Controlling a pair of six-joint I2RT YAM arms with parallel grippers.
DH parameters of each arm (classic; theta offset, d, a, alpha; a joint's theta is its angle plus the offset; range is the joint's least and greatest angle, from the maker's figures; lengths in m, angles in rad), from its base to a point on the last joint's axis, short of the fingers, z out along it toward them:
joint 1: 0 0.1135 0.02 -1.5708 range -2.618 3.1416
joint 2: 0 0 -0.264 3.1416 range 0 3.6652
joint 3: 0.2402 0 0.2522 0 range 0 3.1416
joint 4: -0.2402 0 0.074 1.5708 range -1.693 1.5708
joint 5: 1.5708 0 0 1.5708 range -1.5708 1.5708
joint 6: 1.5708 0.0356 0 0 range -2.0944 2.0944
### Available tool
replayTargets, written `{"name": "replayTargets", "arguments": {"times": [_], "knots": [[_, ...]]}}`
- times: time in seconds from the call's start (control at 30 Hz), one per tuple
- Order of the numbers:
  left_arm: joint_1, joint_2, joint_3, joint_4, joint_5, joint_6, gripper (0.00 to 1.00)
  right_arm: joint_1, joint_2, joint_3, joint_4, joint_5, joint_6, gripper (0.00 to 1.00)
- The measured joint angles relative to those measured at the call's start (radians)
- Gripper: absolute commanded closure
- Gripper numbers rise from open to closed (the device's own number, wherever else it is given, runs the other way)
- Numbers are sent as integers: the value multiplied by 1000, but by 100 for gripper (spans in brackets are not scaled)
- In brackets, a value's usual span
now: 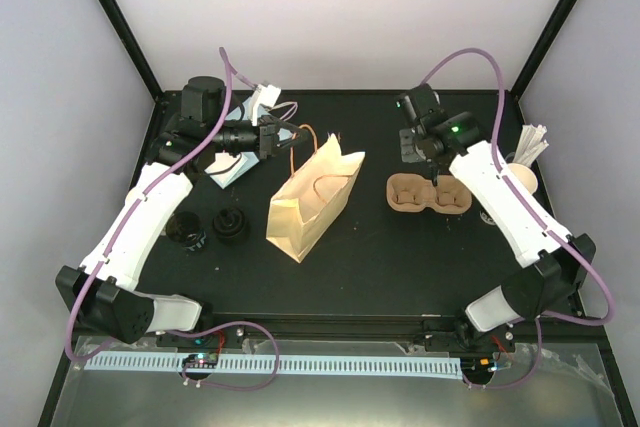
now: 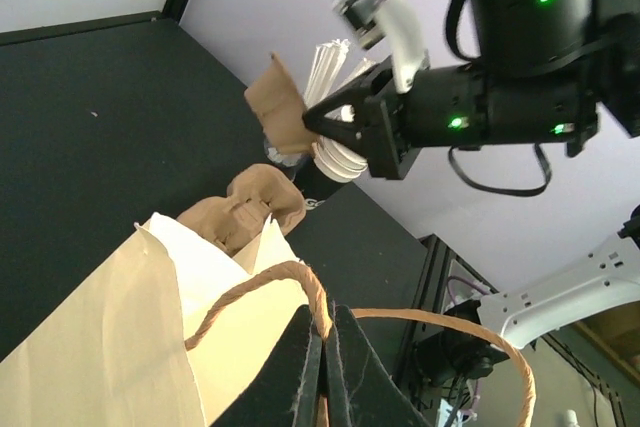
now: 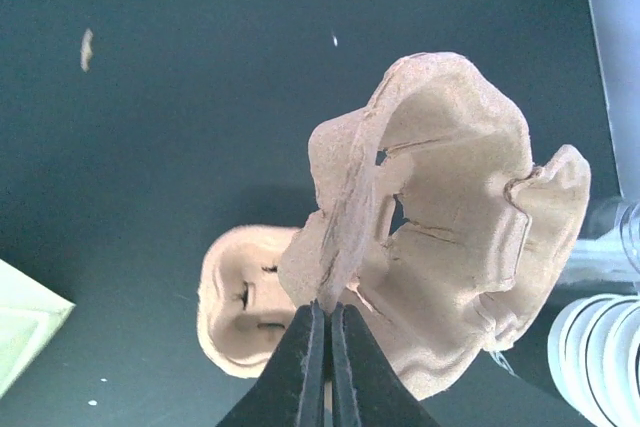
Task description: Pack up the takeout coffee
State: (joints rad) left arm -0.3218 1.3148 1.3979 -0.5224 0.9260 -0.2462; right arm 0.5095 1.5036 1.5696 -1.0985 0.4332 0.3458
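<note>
The takeout coffee does not show in any view. A tan paper bag (image 1: 312, 197) stands mid-table with its mouth toward the back. My left gripper (image 2: 325, 332) is shut on the bag's twisted paper handle (image 2: 262, 295) at the top edge. My right gripper (image 3: 328, 312) is shut on the rim of a brown pulp carrier (image 3: 440, 197) and holds it tilted above the table. A second pulp carrier (image 3: 245, 297) lies flat beneath it, to the right of the bag (image 1: 430, 194).
A nested stack of paper cups with white sticks (image 1: 522, 172) stands at the right edge, behind my right arm. Two black lids (image 1: 230, 225) lie left of the bag. A pale blue-white packet (image 1: 235, 162) sits under my left wrist. Black frame posts border the table.
</note>
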Motion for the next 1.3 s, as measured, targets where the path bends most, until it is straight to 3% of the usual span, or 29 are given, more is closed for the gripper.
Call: {"name": "replayTargets", "arguments": {"times": [0.23, 0.47, 0.6, 0.9, 0.93, 0.97, 1.03, 1.07, 1.3], "knots": [[24, -44, -22, 2, -56, -19, 98, 43, 1, 99, -20, -41, -26, 99], [64, -77, -67, 18, -97, -36, 98, 112, -16, 142, -167, -51, 28, 99], [65, -77, -72, 25, -101, -37, 98, 154, -63, 95, -269, -52, 78, 99], [71, -77, -77, 59, -107, -45, 99, 409, -127, -131, -364, -140, 243, 98], [72, -77, -79, 62, -107, -46, 99, 428, -126, -164, -350, -153, 258, 95], [73, -77, -80, 64, -107, -47, 98, 445, -124, -195, -332, -171, 268, 85], [74, -77, -83, 66, -107, -47, 99, 470, -116, -237, -288, -208, 280, 50], [74, -77, -84, 67, -107, -47, 98, 480, -110, -249, -263, -227, 288, 41], [74, -77, -85, 67, -108, -47, 99, 515, -102, -278, -92, -312, 285, 34]]}}
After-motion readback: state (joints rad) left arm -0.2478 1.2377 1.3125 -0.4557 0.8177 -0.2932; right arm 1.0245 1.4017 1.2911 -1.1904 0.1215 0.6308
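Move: The cup tray held by the right hand is bound for the clear black table to the right of the paper bag, roughly 15 cm back, 5 cm left and 22 cm below that hand. The bag's middle is about 21 cm left, 8 cm back and 12 cm lower; the second tray lies 4 cm right, 2 cm back and 22 cm down. From the left hand, still gripping the bag's handle, that spot is about 20 cm right, 9 cm back and 34 cm down. The cup tray, already clear of its mate, is raised a little more in the right hand, then swept back about 18 cm and some 12 cm left towards the near right side of the bag, sinking on the way. The hand tips down about 25 degrees, turns counter-clockwise and opens wide, letting go. The left hand keeps its pinch on the handle and draws it about 3.5 cm left and slightly forward. ##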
